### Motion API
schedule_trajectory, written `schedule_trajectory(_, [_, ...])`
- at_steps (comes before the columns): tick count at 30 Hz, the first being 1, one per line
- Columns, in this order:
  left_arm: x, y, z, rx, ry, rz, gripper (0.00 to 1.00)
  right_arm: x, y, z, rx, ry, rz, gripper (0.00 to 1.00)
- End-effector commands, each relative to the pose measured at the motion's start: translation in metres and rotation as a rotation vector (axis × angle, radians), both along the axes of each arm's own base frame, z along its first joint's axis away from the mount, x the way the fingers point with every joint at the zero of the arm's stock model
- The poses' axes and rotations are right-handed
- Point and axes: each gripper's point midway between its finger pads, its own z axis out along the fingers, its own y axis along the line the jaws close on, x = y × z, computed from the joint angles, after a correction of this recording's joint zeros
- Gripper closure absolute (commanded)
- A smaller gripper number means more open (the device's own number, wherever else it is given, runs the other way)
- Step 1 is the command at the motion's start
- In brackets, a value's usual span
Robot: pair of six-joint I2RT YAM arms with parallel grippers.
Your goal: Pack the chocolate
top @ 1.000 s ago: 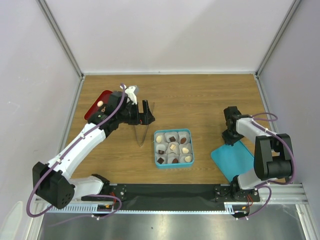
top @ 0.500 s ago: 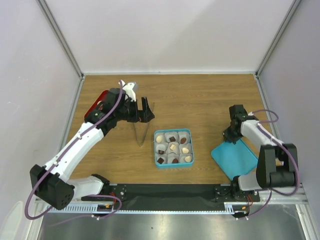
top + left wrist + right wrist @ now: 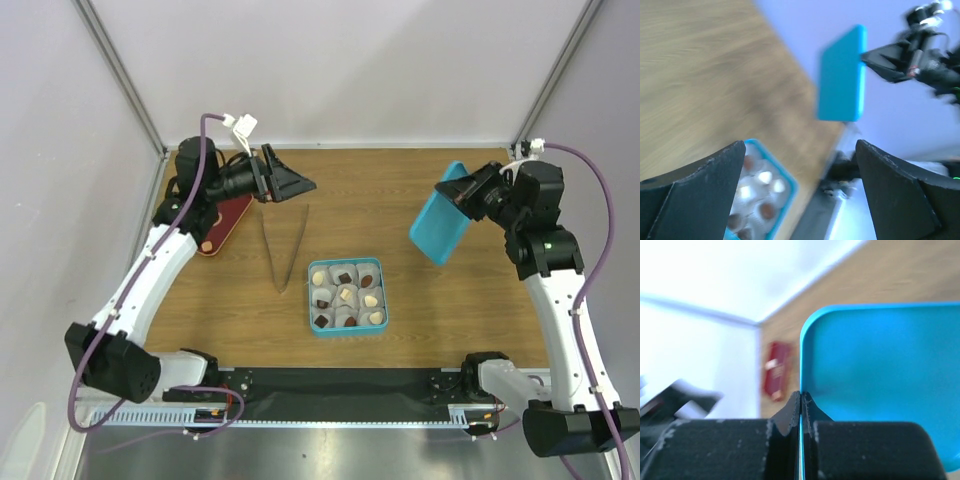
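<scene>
Several chocolates (image 3: 345,296), dark brown and cream, sit in white paper cups inside a square blue tin (image 3: 380,297) at the table's middle front; they also show blurred in the left wrist view (image 3: 760,192). My right gripper (image 3: 462,196) is shut on the edge of the blue tin lid (image 3: 440,226) and holds it tilted in the air at the right; the lid fills much of the right half of the right wrist view (image 3: 880,385). My left gripper (image 3: 295,184) is open and empty, raised at the back left. Two more candies lie on the red tray.
Thin metal tongs (image 3: 277,252) lie on the wood left of the tin. A red tray (image 3: 228,218) lies at the left under my left arm. White walls close the back and sides.
My right gripper has lifted the blue lid off the table front right and raised it up and back. My left arm has swung up and back, away from the tongs.
</scene>
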Motion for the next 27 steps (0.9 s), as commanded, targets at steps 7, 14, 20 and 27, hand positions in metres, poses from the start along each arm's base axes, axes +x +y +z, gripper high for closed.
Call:
schedule_trajectory(7, [-0.038,-0.027,0.02,-0.45,0.27,-0.31,0.01,-0.039,0.077,0.137,0.195,-0.589,0.425,1.0])
schedule_trajectory(14, [-0.052,-0.024,0.02,-0.683,0.284,-0.431,0.01,-0.061,0.103,0.182,0.353,-0.747,0.581,1.0])
schedule_trajectory(20, [-0.049,-0.042,0.019,-0.806,0.348,-0.511,0.01,-0.064,0.115,0.202,0.363,-0.872,0.563,1.0])
schedule_trajectory(27, [-0.043,-0.054,0.034,-0.885,0.357,-0.518,0.0,-0.062,0.12,0.202,0.392,-0.924,0.545,1.0])
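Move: The blue lid, pinched by its edge in the right fingers, hangs with its middle about 8 cm below them. From the open left hand that lid is roughly 29 cm to the right, level ahead and some 9 cm down. The box of chocolates stands far below: about 8 cm back and 20 cm left of the right hand, or 8 cm back and 8 cm right of the left hand. The red tray is some 23 cm left of the left hand and 13 cm farther out. The blue lid, still pinched in the shut right fingers, is carried some 18 cm up and 13 cm left towards the left hand, drifting a little back, while the right wrist swings its fingers leftward and upward. The left hand, staying wide open, comes about 8 cm right and 5 cm down towards the lid, rolling and turning some 60 degrees to point right. ##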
